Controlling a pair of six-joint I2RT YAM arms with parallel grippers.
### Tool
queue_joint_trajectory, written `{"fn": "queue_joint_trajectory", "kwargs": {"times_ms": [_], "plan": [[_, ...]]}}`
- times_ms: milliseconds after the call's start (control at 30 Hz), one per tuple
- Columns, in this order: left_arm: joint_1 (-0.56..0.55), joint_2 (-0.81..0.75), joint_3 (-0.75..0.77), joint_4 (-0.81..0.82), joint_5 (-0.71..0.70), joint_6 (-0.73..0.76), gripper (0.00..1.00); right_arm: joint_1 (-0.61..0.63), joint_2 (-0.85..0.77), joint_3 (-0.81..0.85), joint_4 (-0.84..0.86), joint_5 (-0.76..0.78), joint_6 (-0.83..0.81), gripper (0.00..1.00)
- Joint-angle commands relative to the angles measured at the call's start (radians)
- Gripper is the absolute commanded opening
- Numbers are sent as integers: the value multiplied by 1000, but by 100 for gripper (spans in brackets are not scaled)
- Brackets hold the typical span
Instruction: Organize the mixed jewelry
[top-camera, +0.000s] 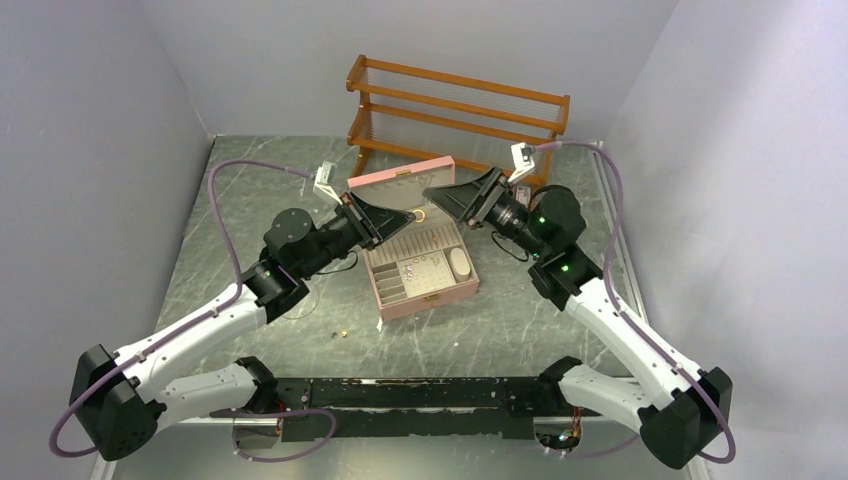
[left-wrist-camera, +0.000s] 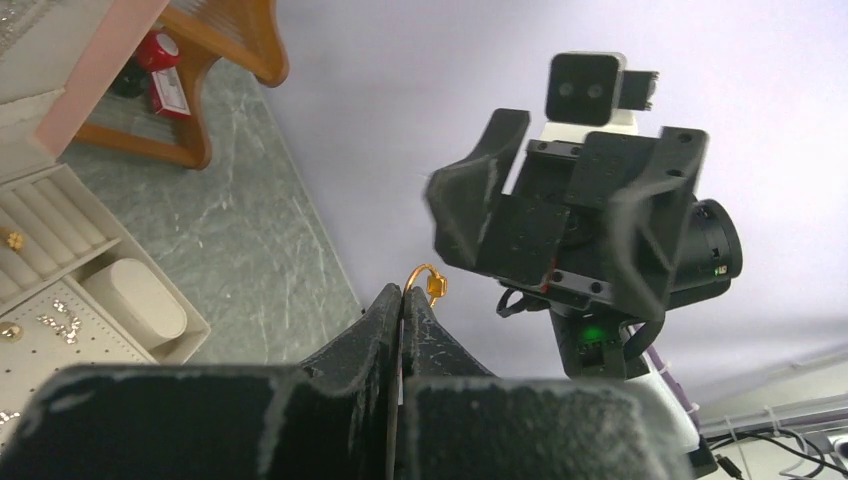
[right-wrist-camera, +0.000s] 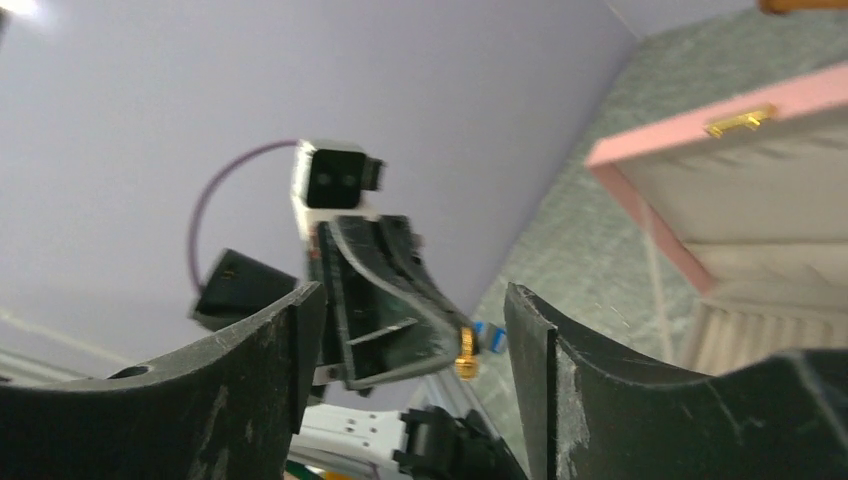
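A gold ring with a small amber stone pokes out of the tips of my left gripper, which is shut on its band. In the top view the ring hangs over the open pink box. My right gripper faces it from the right, jaws open. In the right wrist view the ring shows between the spread fingers of my right gripper, touching neither. Tiny pieces lie in the box's compartments. A gold bit rests on the table left of the box.
A wooden rack stands at the back, with small red-and-black bottles under it. The box lid stands up behind the tray. A small blue object lies on the marbled table. Walls close in on three sides.
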Motion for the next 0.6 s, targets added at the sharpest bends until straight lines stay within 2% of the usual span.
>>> {"fn": "queue_joint_trajectory", "kwargs": {"times_ms": [0, 200, 300, 367, 567], "plan": [[-6, 3, 32, -18, -18, 35, 5, -6, 36, 4, -133, -5, -116, 67], [-5, 11, 34, -16, -22, 38, 5, -6, 38, -12, -123, -37, -118, 64], [-5, 18, 37, -15, -24, 37, 5, -6, 29, -29, -88, -56, -109, 50], [-5, 16, 35, -14, -27, 33, 5, -6, 18, -39, -68, -57, -107, 45], [-4, 11, 44, -15, -30, 36, 5, -6, 22, -40, -74, -70, -114, 46]]}}
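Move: The gold ring stands out from the tips of my closed left fingers, roughly 1 cm ahead and 1 cm right of that hand, at its height. From my open right hand the ring lies about 3 cm left, 1 cm ahead and 5 cm lower. Under it is the jewelry box tray, some 2 cm ahead, 1 cm left and 36 cm below my right hand; the raised lid is about 11 cm ahead, 3 cm left and 27 cm lower. I sink my right hand roughly 5 cm, most of it in a quick first drop, tipping its fingertips down by some 10 degrees, until its fingers straddle the gold ring. The fingers draw partly together around the ring, not yet shut. My left hand keeps its pinch on the ring and eases about 1 cm down. ##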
